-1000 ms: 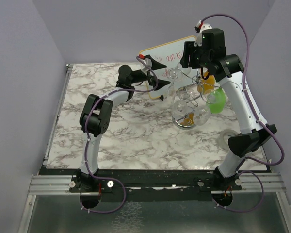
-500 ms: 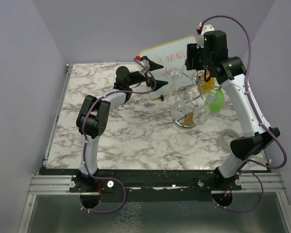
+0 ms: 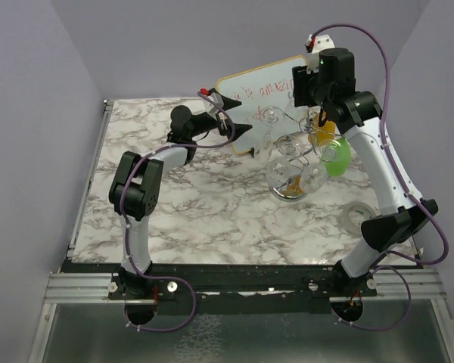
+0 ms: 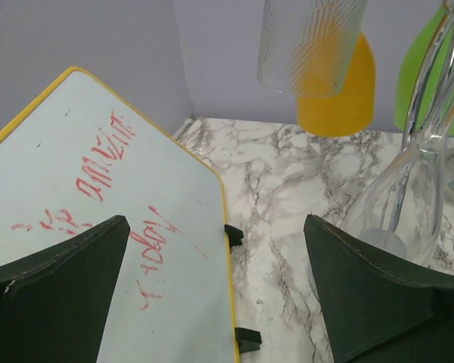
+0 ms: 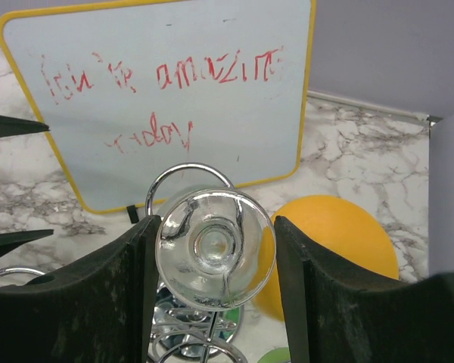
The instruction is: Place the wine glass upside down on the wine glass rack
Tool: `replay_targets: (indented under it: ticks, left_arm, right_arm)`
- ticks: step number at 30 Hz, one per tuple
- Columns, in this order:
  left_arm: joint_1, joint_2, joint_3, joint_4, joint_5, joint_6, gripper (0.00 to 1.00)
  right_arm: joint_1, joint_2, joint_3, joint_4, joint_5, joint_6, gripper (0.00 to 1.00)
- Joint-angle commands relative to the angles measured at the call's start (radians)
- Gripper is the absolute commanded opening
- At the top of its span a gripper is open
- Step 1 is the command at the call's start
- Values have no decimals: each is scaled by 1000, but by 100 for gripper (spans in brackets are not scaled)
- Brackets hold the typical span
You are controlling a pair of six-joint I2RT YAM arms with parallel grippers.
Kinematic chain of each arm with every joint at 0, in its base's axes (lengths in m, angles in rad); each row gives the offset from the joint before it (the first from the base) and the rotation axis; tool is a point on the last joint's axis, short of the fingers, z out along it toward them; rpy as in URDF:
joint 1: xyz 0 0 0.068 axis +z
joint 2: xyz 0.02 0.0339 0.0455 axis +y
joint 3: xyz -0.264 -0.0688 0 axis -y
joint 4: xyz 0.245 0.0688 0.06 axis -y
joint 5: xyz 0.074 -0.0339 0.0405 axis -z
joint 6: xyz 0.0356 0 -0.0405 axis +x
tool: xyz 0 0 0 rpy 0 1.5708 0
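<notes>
My right gripper [image 5: 216,227] [image 3: 315,113] points mostly sideways over the rack, shut on the round foot of a clear wine glass [image 5: 216,246], whose bowl hangs below, hidden. The silver wire wine glass rack [image 3: 291,150] stands right under it; one looped arm [image 5: 188,175] and the shiny disc base [image 3: 290,187] show. A second clear glass [image 3: 269,119] [image 4: 408,189] hangs bowl-down on the rack's left side. My left gripper [image 3: 238,113] [image 4: 216,227] is open and holds nothing, left of the rack and in front of the whiteboard.
A tilted whiteboard [image 3: 257,94] [image 5: 174,98] with red writing stands behind the rack. An orange rounded thing [image 5: 340,242] [image 4: 337,98] and a green one [image 3: 337,159] sit just right of the rack. A pale ring [image 3: 357,215] lies near the right arm.
The left arm has drawn back to the left, away from the rack, jaws still open. The right gripper has shifted slightly with the glass still in it.
</notes>
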Motion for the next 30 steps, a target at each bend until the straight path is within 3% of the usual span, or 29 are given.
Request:
replay_targets:
  ticks: [1,21,30]
  left_arm:
    - [10,-97,-86,-30,-101,74,99]
    - [15,-425,-376,-238,-484,126,99]
    - [15,-575,-439,-347,-530,72,99]
  right_arm:
    - [-1,-36,-26,160,44,-61,1]
    - [-2,20,-20,254,-40,-137,1]
    - [0,47,-13,227,-139,-154,1]
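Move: Just ahead of the right hand, which already holds the clear wine glass upside down by its foot, the rack's empty hook lies about 3 cm forward, 2 cm left and 1 cm below. The orange glass's foot is some 7 cm right and 2 cm ahead of that hand, slightly lower; the hung clear glass's foot is roughly 8 cm left and 4 cm back, 4 cm lower. From the left hand, that hook is about 16 cm right, 2 cm ahead and 8 cm up. Easing the inverted glass towards the empty hook, the right hand goes about 3 cm forward, then adds some 2 cm to the left, tipping its fingers up slightly and keeping its grip on the foot. The open, empty left hand backs away from the rack, 9 cm left, later also back and up, swinging nearly 30 degrees counter-clockwise. ##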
